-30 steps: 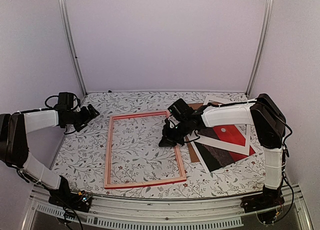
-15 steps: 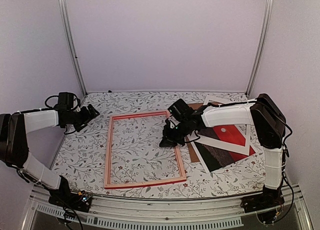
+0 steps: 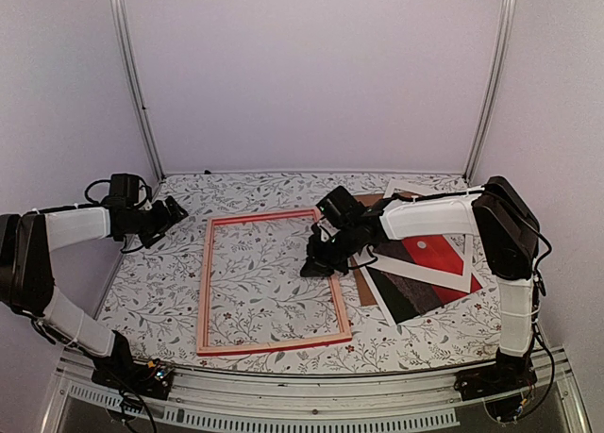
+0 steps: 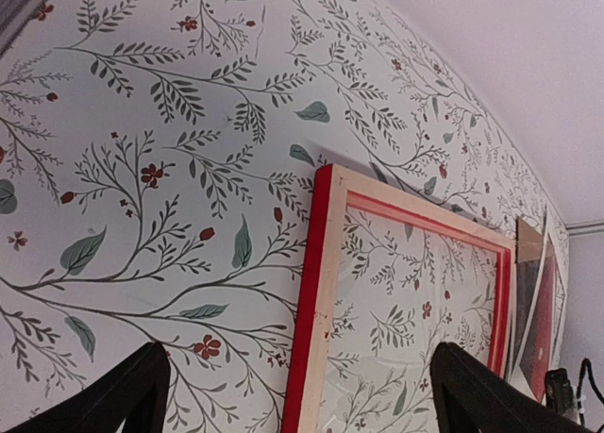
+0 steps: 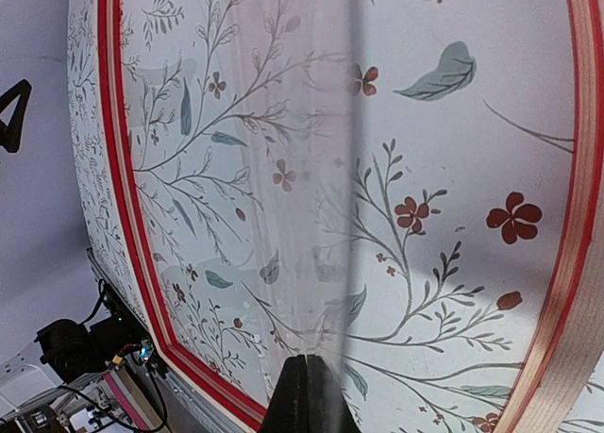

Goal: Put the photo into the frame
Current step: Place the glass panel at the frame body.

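Note:
The frame (image 3: 204, 282) lies flat in the middle of the table with its pale wood back up. It also shows in the left wrist view (image 4: 316, 291) and the right wrist view (image 5: 121, 169). The photo (image 3: 436, 257), red and dark, lies face up to the right of the frame. My right gripper (image 3: 316, 263) is low over the frame's right rail. Its jaws (image 5: 307, 400) are shut on the edge of a clear sheet (image 5: 283, 122) that lies over the frame opening. My left gripper (image 3: 175, 209) is open and empty, left of the frame's far-left corner (image 4: 302, 395).
A brown backing board (image 3: 362, 290) lies partly under the photo at the right, and a white mat lies on top of the photo. The floral cloth (image 3: 151, 282) covers the table. Metal posts (image 3: 137, 93) stand at the back corners.

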Controlling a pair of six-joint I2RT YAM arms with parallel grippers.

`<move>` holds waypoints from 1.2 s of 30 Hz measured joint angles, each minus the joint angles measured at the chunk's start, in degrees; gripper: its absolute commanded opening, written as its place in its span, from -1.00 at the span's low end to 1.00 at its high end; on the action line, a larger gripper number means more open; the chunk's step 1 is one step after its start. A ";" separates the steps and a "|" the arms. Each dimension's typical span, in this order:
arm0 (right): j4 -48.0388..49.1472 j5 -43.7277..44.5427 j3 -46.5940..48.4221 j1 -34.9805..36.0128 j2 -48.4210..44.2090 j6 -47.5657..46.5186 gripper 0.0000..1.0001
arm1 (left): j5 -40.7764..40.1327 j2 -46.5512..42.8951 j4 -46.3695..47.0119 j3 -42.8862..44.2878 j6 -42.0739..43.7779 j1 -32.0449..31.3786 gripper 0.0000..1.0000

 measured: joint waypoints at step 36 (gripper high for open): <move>-0.11 0.50 0.00 0.24 0.00 -0.28 -0.21 | -0.07 -0.02 -0.07 0.00 0.44 -0.02 0.96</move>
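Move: My right hand holds the glass panel's right side raised. The frame body it is being laid on has its middle about 8 cm to the left and 1 cm ahead, some 4 cm below. The frame's right rail passes about 6 cm to the right, level with the hand; the photo lies roughly 23 cm to the right and 5 cm ahead. From my idle left hand, the frame's middle is about 21 cm to the right, 10 cm back and 9 cm down. I let go of the glass panel: keeping my right hand in place just inside the frame's right rail, pointing left and down without turning, I steadily spread the shut fingers to about a third of their full opening, ending the pinch on the panel. I don't lift or draw away from it yet. ##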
